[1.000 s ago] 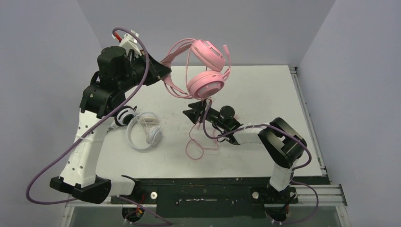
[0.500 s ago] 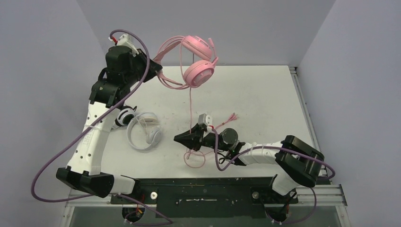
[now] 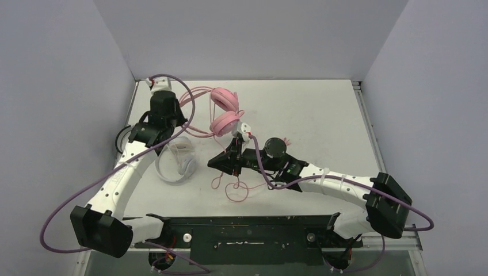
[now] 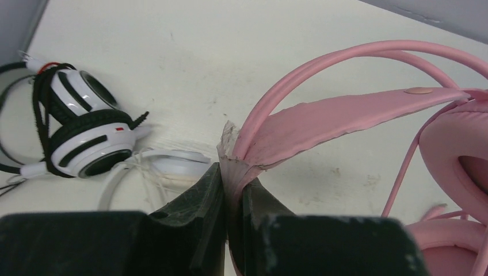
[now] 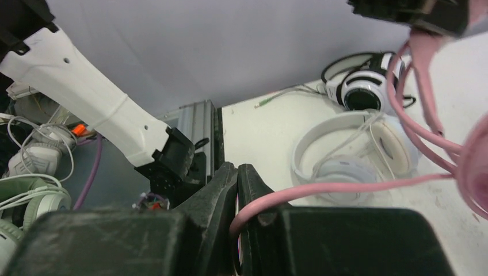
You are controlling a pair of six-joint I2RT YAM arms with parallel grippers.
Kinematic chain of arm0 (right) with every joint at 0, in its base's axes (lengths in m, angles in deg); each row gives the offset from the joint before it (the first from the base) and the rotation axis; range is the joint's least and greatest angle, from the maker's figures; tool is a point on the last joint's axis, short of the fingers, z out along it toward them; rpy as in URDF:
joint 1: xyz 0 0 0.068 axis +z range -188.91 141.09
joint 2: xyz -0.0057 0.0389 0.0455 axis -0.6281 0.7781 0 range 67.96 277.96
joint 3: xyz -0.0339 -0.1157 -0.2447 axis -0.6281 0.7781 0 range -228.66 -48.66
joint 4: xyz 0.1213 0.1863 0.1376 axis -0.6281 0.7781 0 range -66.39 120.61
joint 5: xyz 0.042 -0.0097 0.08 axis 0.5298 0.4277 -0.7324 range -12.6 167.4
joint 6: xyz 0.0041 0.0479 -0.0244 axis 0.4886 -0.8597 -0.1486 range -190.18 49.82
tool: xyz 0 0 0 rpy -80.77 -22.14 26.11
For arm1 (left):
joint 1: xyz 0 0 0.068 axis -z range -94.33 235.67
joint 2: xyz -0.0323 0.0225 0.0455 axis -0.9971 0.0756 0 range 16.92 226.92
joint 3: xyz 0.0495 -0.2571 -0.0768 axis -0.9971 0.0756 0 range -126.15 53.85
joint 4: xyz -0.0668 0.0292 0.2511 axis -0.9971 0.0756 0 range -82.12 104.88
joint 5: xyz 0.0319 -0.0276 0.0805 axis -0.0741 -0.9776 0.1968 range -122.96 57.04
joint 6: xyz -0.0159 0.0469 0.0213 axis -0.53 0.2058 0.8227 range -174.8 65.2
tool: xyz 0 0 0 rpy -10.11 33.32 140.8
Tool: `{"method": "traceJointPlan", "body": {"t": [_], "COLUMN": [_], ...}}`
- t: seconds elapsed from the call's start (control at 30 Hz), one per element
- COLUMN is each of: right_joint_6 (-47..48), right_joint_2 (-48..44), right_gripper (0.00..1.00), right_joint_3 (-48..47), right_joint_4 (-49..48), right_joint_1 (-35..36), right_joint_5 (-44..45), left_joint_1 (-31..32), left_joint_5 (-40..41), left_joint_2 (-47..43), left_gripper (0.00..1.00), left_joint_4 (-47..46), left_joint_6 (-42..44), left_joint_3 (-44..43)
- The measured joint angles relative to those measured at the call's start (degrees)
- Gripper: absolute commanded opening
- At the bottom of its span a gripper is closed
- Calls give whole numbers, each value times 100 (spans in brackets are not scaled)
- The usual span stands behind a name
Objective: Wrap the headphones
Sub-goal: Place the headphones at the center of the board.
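Note:
The pink headphones (image 3: 224, 109) hang over the table's back middle, and their headband (image 4: 345, 115) is pinched in my left gripper (image 3: 185, 123), which is shut on the band's torn end (image 4: 230, 178). The pink cable (image 3: 232, 172) drops from the earcups into my right gripper (image 3: 214, 163), shut on it (image 5: 237, 169), then lies in loose loops (image 3: 233, 191) on the table. The all-white headphones (image 3: 175, 161) lie flat below my left wrist. The black-and-white headphones (image 4: 86, 132) sit by the left wall, mostly hidden in the top view.
A purple-grey wall (image 3: 69, 115) stands close behind the left arm. The table's near edge has a metal rail (image 3: 259, 227). Beyond the table's near edge, more headsets (image 5: 34, 201) lie lower down. The table's right half (image 3: 328, 121) is bare.
My left arm has come down and carried the pink headphones from high in the air to lower above the table. My right gripper has shut on the pink cable and moved up and toward the table's near edge.

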Motion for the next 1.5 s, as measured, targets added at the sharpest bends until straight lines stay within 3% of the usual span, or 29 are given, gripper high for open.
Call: {"method": "traceJointPlan", "body": {"t": [0.17,0.33,0.5,0.63,0.8,0.97,1.17,1.33,1.43,1.5], "right_joint_6": [-24,503,1412,1843,2070,2356,2649,2726,2695,2614], "right_joint_2": [-44,192,879,1086,1084,1084,1051,1021,758,380], "right_gripper": [3,3,6,9,12,17,12,14,31,36], "right_joint_3": [-595,-1657,-2647,-2734,-2734,-2916,-3032,-2900,-2435,-1937], "right_joint_4": [1394,3303,5007,5842,6172,6559,6636,6524,6231,6017], "right_joint_1": [-682,-1644,-1858,-1871,-1871,-1871,-1875,-1878,-1880,-1880], "right_joint_5": [-463,-1161,-1596,-1687,-1606,-826,92,358,450,516], "left_joint_1": [313,1040,1436,1513,1569,1655,1698,1696,1696,1696], "left_joint_5": [647,1084,1196,1196,1001,815,625,404,367,361], "left_joint_2": [-437,-649,-470,-168,24,358,437,446,520,562], "left_gripper": [0,0,0,0,0,0,0,0,0,0], "left_joint_4": [-393,-555,-264,81,422,879,1113,1268,1392,1408], "left_joint_6": [1058,2236,3014,3270,3305,3342,3359,3222,3121,3071], "left_joint_3": [452,577,568,568,501,72,20,0,-129,-175]}}
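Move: The left hand already grips the pink headphones by the headband; the open middle of the board is about 20 cm to its right, 3 cm back and 25 cm below. The white headphones lie roughly 5 cm left, 4 cm back and 23 cm down. For the right hand, which pinches the pink cable, the pink headphones' middle is about 26 cm straight ahead and 5 cm lower; the loose cable loops are some 5 cm ahead, 6 cm right and 28 cm below. The right fingers let go of the pink cable and part a little as the hand runs about 12 cm forward, 11 cm right and 9 cm down to the right side of the pink headphones, its fingers tipping down some 40 degrees. The left keeps its pinch on the headband, drawing back, swinging briefly left and then right, and sinking about 6 cm in all, while rolling its left side up and turning about 30 degrees clockwise. ##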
